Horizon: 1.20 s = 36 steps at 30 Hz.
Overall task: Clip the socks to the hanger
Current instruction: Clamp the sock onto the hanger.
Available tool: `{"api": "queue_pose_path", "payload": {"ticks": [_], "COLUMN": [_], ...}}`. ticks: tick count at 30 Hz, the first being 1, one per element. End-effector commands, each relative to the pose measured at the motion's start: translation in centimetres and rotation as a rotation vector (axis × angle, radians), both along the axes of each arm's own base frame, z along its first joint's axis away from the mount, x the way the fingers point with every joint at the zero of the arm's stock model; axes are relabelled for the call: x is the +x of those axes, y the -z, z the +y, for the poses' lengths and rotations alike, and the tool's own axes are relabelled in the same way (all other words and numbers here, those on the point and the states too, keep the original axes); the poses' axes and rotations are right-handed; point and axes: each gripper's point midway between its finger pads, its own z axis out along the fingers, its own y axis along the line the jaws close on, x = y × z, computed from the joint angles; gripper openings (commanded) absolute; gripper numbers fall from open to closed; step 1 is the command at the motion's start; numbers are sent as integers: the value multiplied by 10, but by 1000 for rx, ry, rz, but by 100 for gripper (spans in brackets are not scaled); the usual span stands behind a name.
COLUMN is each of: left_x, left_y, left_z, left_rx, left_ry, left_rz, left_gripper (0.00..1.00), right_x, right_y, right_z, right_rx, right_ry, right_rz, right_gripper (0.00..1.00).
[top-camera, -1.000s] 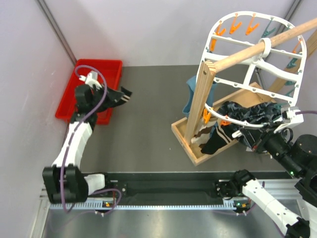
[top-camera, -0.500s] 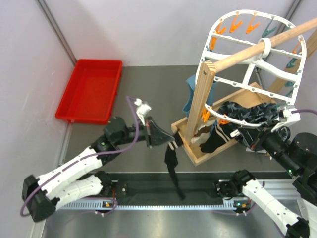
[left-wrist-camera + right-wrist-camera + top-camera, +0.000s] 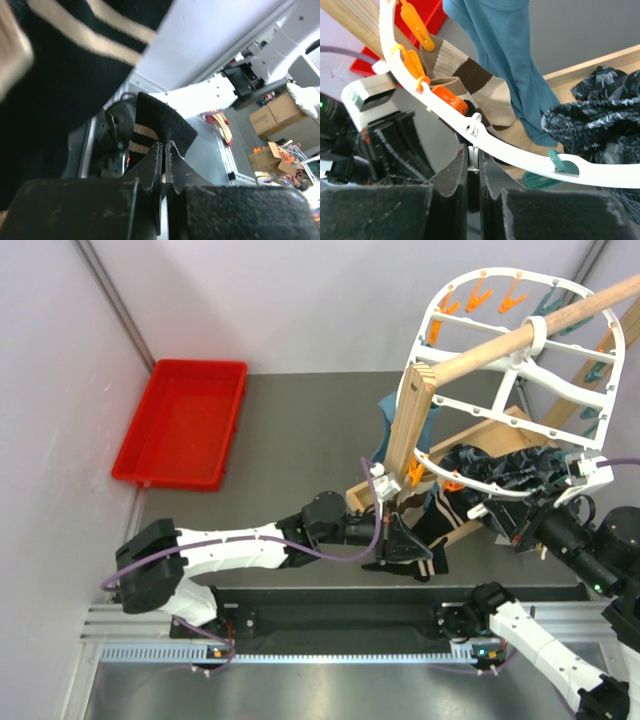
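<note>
The white oval hanger [image 3: 520, 340] with orange and teal pegs hangs from a wooden pole. My left gripper [image 3: 406, 550] is shut on the striped cuff of a black sock [image 3: 412, 562], just left of the hanger's low front rim. In the left wrist view the jaws [image 3: 164, 145] pinch that cuff [image 3: 162, 122]. My right gripper [image 3: 498, 510] is shut on a small white clip [image 3: 475, 150] under the hanger's rim [image 3: 520, 156]. A brown and cream banded sock [image 3: 480, 87] hangs by orange pegs [image 3: 449, 98].
A wooden post-and-pole rack [image 3: 410, 430] stands in a wooden base tray [image 3: 372, 525]. A blue cloth [image 3: 505, 50] and dark patterned cloth [image 3: 600, 115] hang beside the socks. A red tray [image 3: 185, 420] lies at the back left.
My left arm swung from the red tray across to the right, carrying the black sock to the hanger's low rim. The right gripper stayed on the hanger.
</note>
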Motion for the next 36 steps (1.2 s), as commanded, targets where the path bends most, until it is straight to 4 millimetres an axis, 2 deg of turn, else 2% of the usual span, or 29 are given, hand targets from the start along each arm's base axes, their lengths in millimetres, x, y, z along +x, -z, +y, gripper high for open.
{"api": "queue_pose_path", "payload": {"ticks": [1, 2, 8, 11, 16, 20, 27, 36], "left_x": [3, 2, 8, 12, 15, 17, 17, 17], "left_y": [-71, -79, -89, -89, -89, -90, -102, -106], "left_z": [-15, -18, -28, -32, -36, -37, -28, -22], "left_rx": [-208, -220, -259, -267, -275, -280, -305, -314], "left_ry": [-22, -22, -45, -63, -68, -83, -102, -121], "left_rz": [-105, -120, -156, -163, -164, -171, -180, -201], "left_gripper": [0, 0, 0, 0, 0, 0, 0, 0], "right_x": [-17, -17, -34, -44, -56, -57, -62, -65], "right_y": [-7, -7, -2, -1, -12, -12, 2, 10], "right_z": [0, -1, 0, 8, 30, 35, 41, 35], "right_rx": [-34, -49, -108, -96, 2, 28, 29, -18], "right_ry": [-61, -61, -133, -203, -313, -330, -374, -370], "right_rz": [20, 30, 89, 111, 117, 116, 157, 167], "right_gripper": [0, 0, 0, 0, 0, 0, 0, 0]}}
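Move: The white peg, already pinched in the right fingers at the hanger's near rim, is about 8 cm to the right of the left hand, 5 cm ahead and 8 cm above; that left hand already holds the black striped sock. The nearest orange peg is roughly 10 cm ahead, 4 cm right and 8 cm up from it, and the already hung sock some 5 cm ahead, 3 cm right, about level. From the right hand, the held sock lies about 10 cm left, 4 cm back and 8 cm below. The held sock is lifted about 6 cm by the left hand and carried some 4 cm right and slightly forward towards the white peg, fingers shut and tipping up about 10 degrees; most of this comes early, then it eases nearly to rest. Still pinching the peg, the right hand draws back about 3 cm and slightly up, then swings left, turning 10 degrees counter-clockwise to bring it to the sock. ##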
